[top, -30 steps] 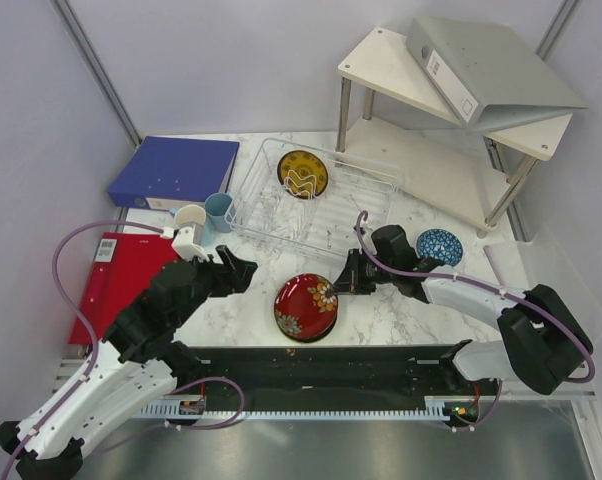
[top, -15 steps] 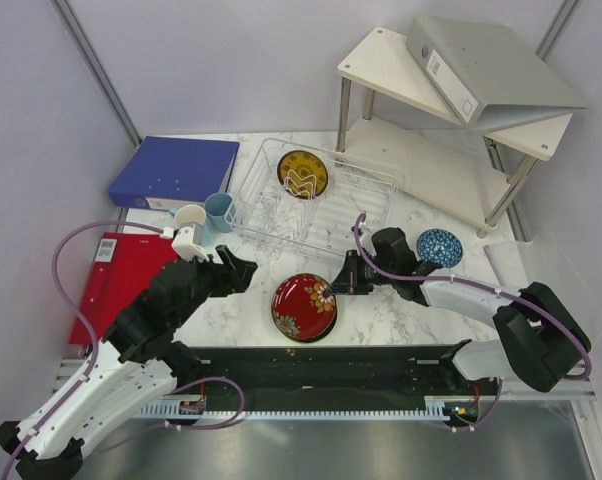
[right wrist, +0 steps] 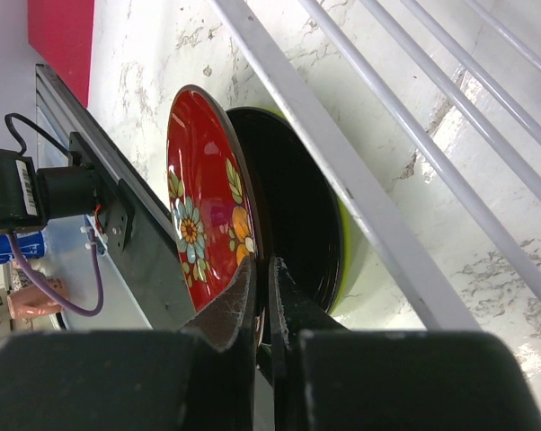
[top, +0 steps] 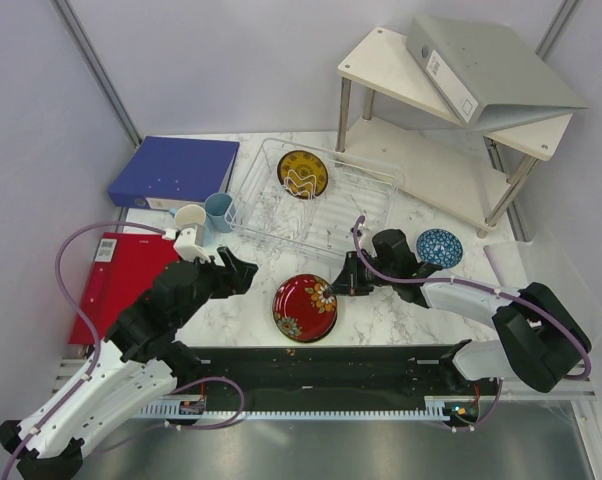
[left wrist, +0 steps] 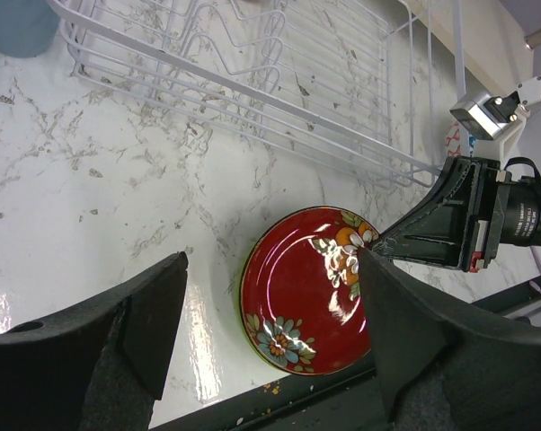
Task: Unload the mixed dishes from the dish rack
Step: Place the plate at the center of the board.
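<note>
The red bowl (top: 304,308) with a flower pattern sits at the front middle of the table. My right gripper (top: 345,281) is shut on its right rim. In the right wrist view the red bowl (right wrist: 199,206) tilts up off a black plate (right wrist: 297,206), which lies on a lime-green plate (right wrist: 349,256). My left gripper (top: 243,268) is open and empty, left of the bowl; its view shows the bowl (left wrist: 311,292) between its fingers. The clear dish rack (top: 353,205) holds the yellow-brown patterned plate (top: 303,173). The blue patterned bowl (top: 439,246) sits on the table to the right.
A cream mug (top: 189,218) and a light blue cup (top: 219,210) stand left of the rack. A blue binder (top: 173,172) and a red folder (top: 121,275) lie at the left. A white two-tier shelf (top: 431,150) with a grey binder (top: 491,70) stands at the back right.
My right gripper and the red bowl have hardly moved. The left arm has hardly moved.
</note>
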{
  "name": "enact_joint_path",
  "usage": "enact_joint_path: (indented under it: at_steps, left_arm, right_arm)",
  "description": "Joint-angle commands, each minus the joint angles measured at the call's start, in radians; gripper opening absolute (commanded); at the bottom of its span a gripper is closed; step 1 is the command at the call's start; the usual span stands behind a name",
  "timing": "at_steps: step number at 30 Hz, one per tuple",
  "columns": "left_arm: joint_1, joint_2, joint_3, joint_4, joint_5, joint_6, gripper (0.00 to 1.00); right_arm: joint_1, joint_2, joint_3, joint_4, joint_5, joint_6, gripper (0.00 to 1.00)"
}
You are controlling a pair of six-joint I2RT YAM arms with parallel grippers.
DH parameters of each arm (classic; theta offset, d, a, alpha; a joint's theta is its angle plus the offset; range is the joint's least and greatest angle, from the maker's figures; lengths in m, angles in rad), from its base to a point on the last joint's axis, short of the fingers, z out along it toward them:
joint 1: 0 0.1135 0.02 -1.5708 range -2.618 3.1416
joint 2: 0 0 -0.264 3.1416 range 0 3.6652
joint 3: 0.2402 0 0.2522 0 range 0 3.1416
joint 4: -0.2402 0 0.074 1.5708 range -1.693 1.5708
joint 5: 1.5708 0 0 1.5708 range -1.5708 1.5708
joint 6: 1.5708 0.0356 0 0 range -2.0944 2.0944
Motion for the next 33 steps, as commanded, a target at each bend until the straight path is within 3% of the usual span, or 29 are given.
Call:
enact_joint_path:
  at_steps: [1, 12, 21, 33]
  left_arm:
    - [-0.001, 0.005, -0.003, 0.025, -0.001, -0.026, 0.83]
    - [-0.001, 0.009, -0.005, 0.025, 0.001, -0.029, 0.83]
    - [-0.001, 0.010, -0.005, 0.025, 0.001, -0.029, 0.83]
    - [-0.001, 0.019, -0.008, 0.025, 0.002, -0.029, 0.83]
  right_arm:
    - [-0.005, 0.063, -0.044, -0.075, 0.022, 0.029, 0.07]
    - [-0.005, 0.040, -0.033, -0.122, 0.054, 0.006, 0.22]
    - [-0.003, -0.003, -0.007, -0.277, 0.163, -0.056, 0.43]
    - [-0.005, -0.021, 0.005, -0.394, 0.272, -0.109, 0.45]
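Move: The right hand holds the red flowered plate tilted by its rim. The stack it is meant for, a black plate on a green one, has its middle about 6 cm to the left, 5 cm back and 4 cm below. The dish rack's middle is some 22 cm ahead and 4 cm left, the blue patterned dish roughly 24 cm right and 10 cm ahead. From the left hand the stack lies about 13 cm right, 7 cm back and 17 cm below. The right fingers let go of the red plate's rim, opening from nearly shut to a bit under half wide above the stack. The hand eases about 1 cm back, then draws some 2 cm to the right, away from the plates, while its fingertips dip by roughly 10 degrees. ##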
